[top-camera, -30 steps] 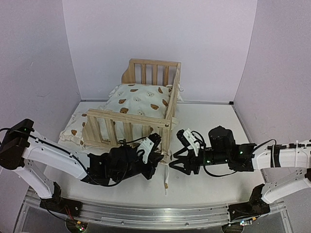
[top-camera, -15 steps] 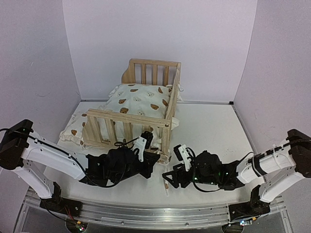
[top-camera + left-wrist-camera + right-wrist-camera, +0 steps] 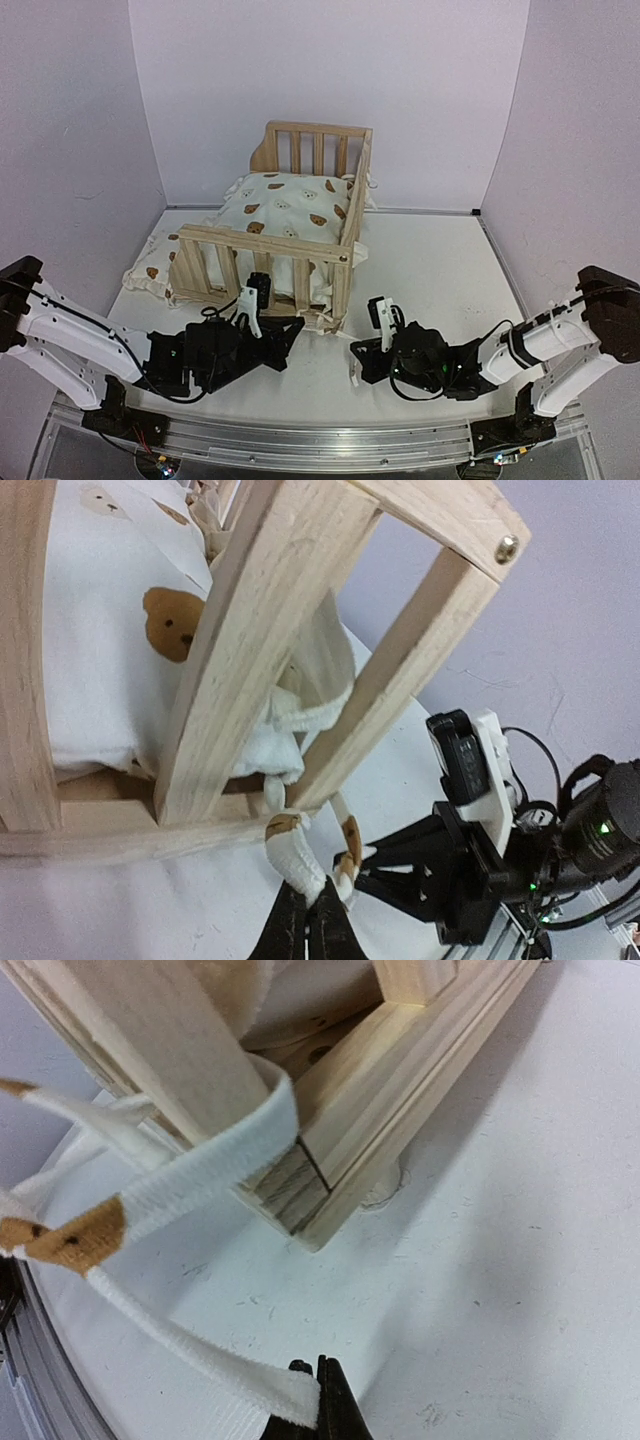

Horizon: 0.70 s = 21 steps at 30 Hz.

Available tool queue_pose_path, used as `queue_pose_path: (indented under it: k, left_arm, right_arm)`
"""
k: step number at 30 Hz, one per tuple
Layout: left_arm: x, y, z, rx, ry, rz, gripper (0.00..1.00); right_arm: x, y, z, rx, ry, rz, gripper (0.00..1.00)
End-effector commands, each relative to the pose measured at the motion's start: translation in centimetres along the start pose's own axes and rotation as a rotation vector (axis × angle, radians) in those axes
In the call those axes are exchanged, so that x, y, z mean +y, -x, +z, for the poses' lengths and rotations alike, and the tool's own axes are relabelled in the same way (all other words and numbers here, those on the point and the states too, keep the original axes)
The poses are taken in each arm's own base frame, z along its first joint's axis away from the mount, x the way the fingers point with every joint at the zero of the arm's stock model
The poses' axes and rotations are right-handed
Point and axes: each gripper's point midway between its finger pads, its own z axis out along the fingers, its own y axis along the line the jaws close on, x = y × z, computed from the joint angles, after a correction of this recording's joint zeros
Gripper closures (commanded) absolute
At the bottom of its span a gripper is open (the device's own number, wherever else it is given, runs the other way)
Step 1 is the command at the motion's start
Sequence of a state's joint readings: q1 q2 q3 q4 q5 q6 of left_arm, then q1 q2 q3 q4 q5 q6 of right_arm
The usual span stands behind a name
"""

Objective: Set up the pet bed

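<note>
The pine pet bed frame (image 3: pixel 345 255) stands mid-table with the bear-print cushion (image 3: pixel 285 205) inside it. The small pillow (image 3: pixel 150 268) lies outside, by the frame's left end. At the near right corner post (image 3: pixel 285 1190), two cream ties hang out. My left gripper (image 3: pixel 308 920) is shut on one tie (image 3: pixel 290 858), pulling it out over the bottom rail. My right gripper (image 3: pixel 318 1405) is shut on the end of the other tie (image 3: pixel 190 1350), which loops round the post. In the top view, the left gripper (image 3: pixel 297 328) is raised and the right gripper (image 3: pixel 356 366) sits low, just in front of that corner.
White table (image 3: pixel 440 260) with lilac walls behind and at both sides. The frame's slatted near rail (image 3: pixel 260 265) stands just beyond both wrists. A metal rail (image 3: pixel 320 440) runs along the near edge.
My right gripper went from open to shut on the tie end, dropping toward the near edge. My left arm drew a little to the left with its tie.
</note>
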<state>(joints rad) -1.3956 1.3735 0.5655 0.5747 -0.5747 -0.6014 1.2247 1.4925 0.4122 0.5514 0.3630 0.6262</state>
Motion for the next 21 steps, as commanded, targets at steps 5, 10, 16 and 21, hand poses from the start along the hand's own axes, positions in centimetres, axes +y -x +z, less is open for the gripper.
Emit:
queue_pose_path:
  k: [5, 10, 16, 21]
  left_arm:
    - [0.3, 2.0, -2.0, -0.144, 0.008, -0.18, 1.0]
    - [2.4, 2.1, -2.7, -0.185, 0.067, -0.289, 1.0]
    - [3.9, 1.2, -3.7, -0.172, 0.074, -0.379, 1.0]
    - [3.5, 0.6, -3.8, -0.124, 0.068, -0.347, 1.0]
  right_arm:
    - [-3.6, 1.5, -0.2, 0.024, -0.147, 0.044, 1.0]
    - [-3.7, 2.0, -0.4, 0.047, -0.144, 0.005, 1.0]
    - [-5.1, 1.8, -0.8, 0.071, -0.184, -0.007, 1.0]
    - [-6.7, 1.5, -0.9, 0.094, -0.23, 0.028, 1.0]
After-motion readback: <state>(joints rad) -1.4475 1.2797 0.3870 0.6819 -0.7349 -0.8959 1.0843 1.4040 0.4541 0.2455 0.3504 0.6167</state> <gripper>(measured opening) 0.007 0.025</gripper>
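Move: From the left hand, which grips one tie strap, the strap crossing lies about 4 cm ahead, 3 cm right and 7 cm down; the foot of the bed's corner post is some 8 cm ahead, 6 cm right and 12 cm down. From the right hand, already pinching the other strap, the crossing sits roughly 2 cm ahead, 7 cm left and 4 cm higher, and the post foot about 6 cm ahead, 4 cm left, at its own height. Both hands keep their straps pinched in shut fingers and draw them apart, away from the strap crossing beside the corner post, the left hand dipping back about a centimetre before going some 5 cm left, sinking slightly while its left side rolls down and its fingers tip down and turn counter-clockwise. The right hand pulls about 5 cm to the right and 3 cm forward, a little lower, rolling its left side down roughly 10 degrees. ##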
